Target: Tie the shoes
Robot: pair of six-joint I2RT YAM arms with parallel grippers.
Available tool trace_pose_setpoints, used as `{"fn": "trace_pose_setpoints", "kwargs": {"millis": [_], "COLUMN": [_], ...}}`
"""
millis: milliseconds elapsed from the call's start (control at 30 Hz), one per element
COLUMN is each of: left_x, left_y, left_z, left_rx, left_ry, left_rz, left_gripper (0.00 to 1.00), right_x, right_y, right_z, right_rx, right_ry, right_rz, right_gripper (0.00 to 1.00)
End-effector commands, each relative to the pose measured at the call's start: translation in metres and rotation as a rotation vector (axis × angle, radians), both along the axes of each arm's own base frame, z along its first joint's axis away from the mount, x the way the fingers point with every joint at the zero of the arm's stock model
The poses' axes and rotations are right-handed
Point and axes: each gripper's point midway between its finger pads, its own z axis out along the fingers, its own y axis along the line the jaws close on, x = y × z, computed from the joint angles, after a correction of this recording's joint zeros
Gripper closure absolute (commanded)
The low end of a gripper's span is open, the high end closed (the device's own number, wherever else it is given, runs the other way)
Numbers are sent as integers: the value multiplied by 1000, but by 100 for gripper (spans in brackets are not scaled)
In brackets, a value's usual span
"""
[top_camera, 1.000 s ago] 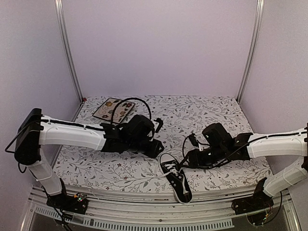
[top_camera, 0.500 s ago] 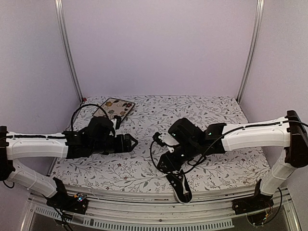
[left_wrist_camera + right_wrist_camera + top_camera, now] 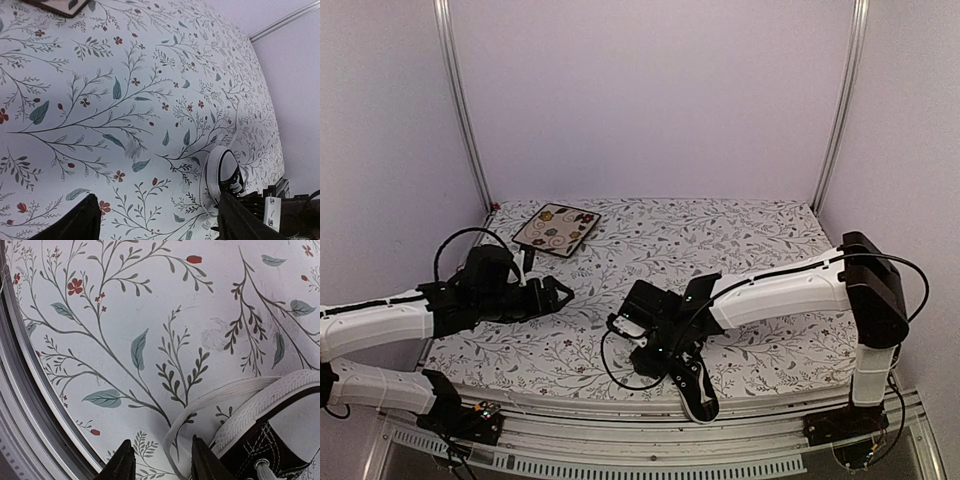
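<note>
The black shoe (image 3: 698, 390) with its white sole lies near the table's front edge, its far end hidden under my right gripper (image 3: 655, 358). In the right wrist view a loose white lace (image 3: 200, 405) curves off the shoe (image 3: 265, 445) and runs down between the fingertips of the right gripper (image 3: 162, 465), which stand apart and are not pinching it. My left gripper (image 3: 560, 295) hovers well to the left of the shoe, wide open and holding nothing. In the left wrist view the shoe (image 3: 225, 175) sits just beyond the right finger of that gripper (image 3: 160, 225).
A square floral plate (image 3: 555, 228) lies at the back left. The metal front rail of the table (image 3: 20, 405) runs close beside the right gripper. The tabletop is a leaf-patterned cloth (image 3: 125, 100).
My left arm has pulled back to the left, away from the shoe, and its jaws have opened wide. My right arm has swung left and down over the shoe, its jaws narrowing around the lace.
</note>
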Motion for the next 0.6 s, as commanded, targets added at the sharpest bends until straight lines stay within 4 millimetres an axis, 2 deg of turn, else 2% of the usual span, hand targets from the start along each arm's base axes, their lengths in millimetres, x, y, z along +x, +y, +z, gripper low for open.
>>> {"fn": "trace_pose_setpoints", "kwargs": {"millis": [0, 133, 300, 400, 500, 567], "left_x": [0, 1, 1, 1, 1, 1], "left_y": [-1, -5, -7, -9, -12, -17], "left_z": [-3, -3, -4, -4, -4, -3], "left_rx": [19, 9, 1, -8, -19, -38], "left_ry": [10, 11, 14, 12, 11, 12], "left_rz": [-43, -57, -65, -68, -78, -99], "left_gripper": [19, 19, 19, 19, 19, 20], "right_x": [1, 3, 11, 13, 14, 15], "right_y": [2, -2, -9, -9, -7, -1], "right_z": [-11, -21, -25, -26, -26, -18], "right_rx": [-90, -138, -191, -191, -179, -134], "right_ry": [-58, -74, -112, -115, -114, -100], "right_rz": [41, 49, 28, 10, -12, -33], "right_gripper": [63, 65, 74, 80, 95, 97]}}
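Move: Just below the right hand, about 1 cm forward, 1 cm to its right and some 3 cm down, hangs the loose curve of the shoe's left lace. The shoe's middle lies about 6 cm to the hand's right, level with it, with the white toe cap roughly 8 cm ahead and 3 cm right. The other lace trails some 9 cm ahead and 13 cm right. From the left hand the left lace is about 10 cm back, 18 cm right and 12 cm lower. Sinking about 2.5 cm beside the shoe's left flank, the right hand tilts some 10 degrees so its fingers point more nearly straight down, then edges about 1 cm forward and 1 cm right. Its part-open fingers close to nearly shut low over the table, pinching the left lace between their tips. ##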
